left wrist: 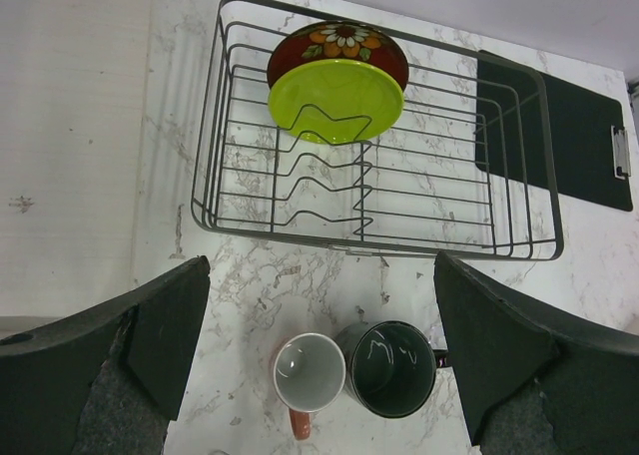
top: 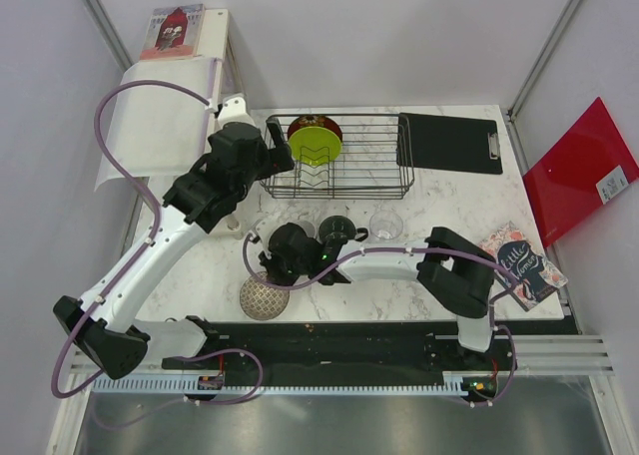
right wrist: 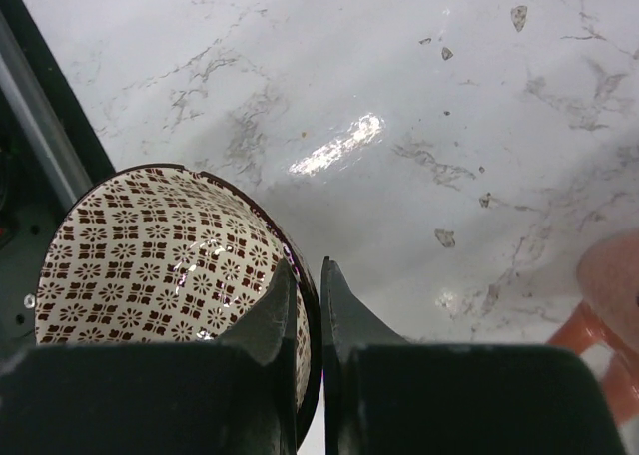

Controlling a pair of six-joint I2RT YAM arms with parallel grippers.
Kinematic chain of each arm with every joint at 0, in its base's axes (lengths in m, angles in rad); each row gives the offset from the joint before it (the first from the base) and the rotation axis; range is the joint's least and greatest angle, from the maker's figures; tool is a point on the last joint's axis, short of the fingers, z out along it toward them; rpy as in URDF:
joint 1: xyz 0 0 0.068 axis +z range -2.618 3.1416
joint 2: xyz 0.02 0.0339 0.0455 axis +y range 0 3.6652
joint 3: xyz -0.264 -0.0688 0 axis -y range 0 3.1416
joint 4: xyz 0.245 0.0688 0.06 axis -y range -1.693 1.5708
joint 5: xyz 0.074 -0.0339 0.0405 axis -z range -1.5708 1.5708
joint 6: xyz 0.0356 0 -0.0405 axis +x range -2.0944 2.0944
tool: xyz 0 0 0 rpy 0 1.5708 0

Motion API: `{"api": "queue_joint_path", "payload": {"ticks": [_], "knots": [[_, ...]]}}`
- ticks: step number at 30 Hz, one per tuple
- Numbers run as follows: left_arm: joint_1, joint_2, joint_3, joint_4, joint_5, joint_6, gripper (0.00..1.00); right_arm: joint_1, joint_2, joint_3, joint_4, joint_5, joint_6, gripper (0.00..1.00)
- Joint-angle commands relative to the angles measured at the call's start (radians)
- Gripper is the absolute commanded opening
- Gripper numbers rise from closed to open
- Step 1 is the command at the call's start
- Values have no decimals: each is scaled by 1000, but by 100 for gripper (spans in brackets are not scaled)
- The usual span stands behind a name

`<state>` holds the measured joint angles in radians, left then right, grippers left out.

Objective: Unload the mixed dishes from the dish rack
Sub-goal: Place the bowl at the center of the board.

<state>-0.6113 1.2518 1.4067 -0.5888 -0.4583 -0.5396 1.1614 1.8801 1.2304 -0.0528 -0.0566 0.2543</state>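
Note:
The dish rack [top: 339, 166] holds the lime-green plate [top: 316, 146] upright against the dark red patterned bowl [top: 315, 127]; both also show in the left wrist view, plate [left wrist: 336, 101] and bowl [left wrist: 339, 41]. My left gripper [top: 278, 154] hovers open and empty, high over the rack's near left corner [left wrist: 321, 265]. The orange-red cup [left wrist: 309, 373] and dark grey mug [left wrist: 391, 368] stand side by side on the table in front of the rack [left wrist: 379, 240]. My right gripper [right wrist: 308, 275] is shut on the rim of the small pink-white patterned bowl [right wrist: 150, 265], low at the near table edge [top: 262, 296]. The clear glass [top: 385, 224] stands right of the mug [top: 334, 228].
A black clipboard [top: 449, 142] lies right of the rack. A book [top: 524, 260] lies at the right near corner. A white shelf stand [top: 170, 106] stands at the back left. A red folder [top: 584, 171] leans outside on the right.

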Motion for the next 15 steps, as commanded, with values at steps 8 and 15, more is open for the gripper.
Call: {"api": "queue_joint_path", "payload": {"ticks": [8, 15], "knots": [[12, -38, -29, 29, -2, -28, 99, -11, 140, 155, 139, 23, -41, 0], [15, -37, -29, 32, 12, -23, 99, -55, 174, 199, 136, 1, -18, 0]]}}
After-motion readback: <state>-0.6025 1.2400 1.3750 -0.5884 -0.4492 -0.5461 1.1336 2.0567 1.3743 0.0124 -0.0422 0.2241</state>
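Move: Some 6 cm ahead of the right hand, 4 cm to its left and 8 cm below lies the open marble patch where the held bowl is going. The pink mug stands about 10 cm ahead and 9 cm to the right, the green mug 10 cm ahead and 17 cm right, and the shelf leg's foot 10 cm ahead and 8 cm left. From the left hand that patch is roughly 13 cm back, 7 cm left and 31 cm below. Keeping the bowl pinched by its rim, the right hand first sinks about 2 cm while easing left, then swings forward at nearly constant height, some 3.5 cm forward and 3.5 cm left in all. It carries the bowl over the open marble, away from the table's front edge and towards the shelf leg, with the wrist barely turning. ##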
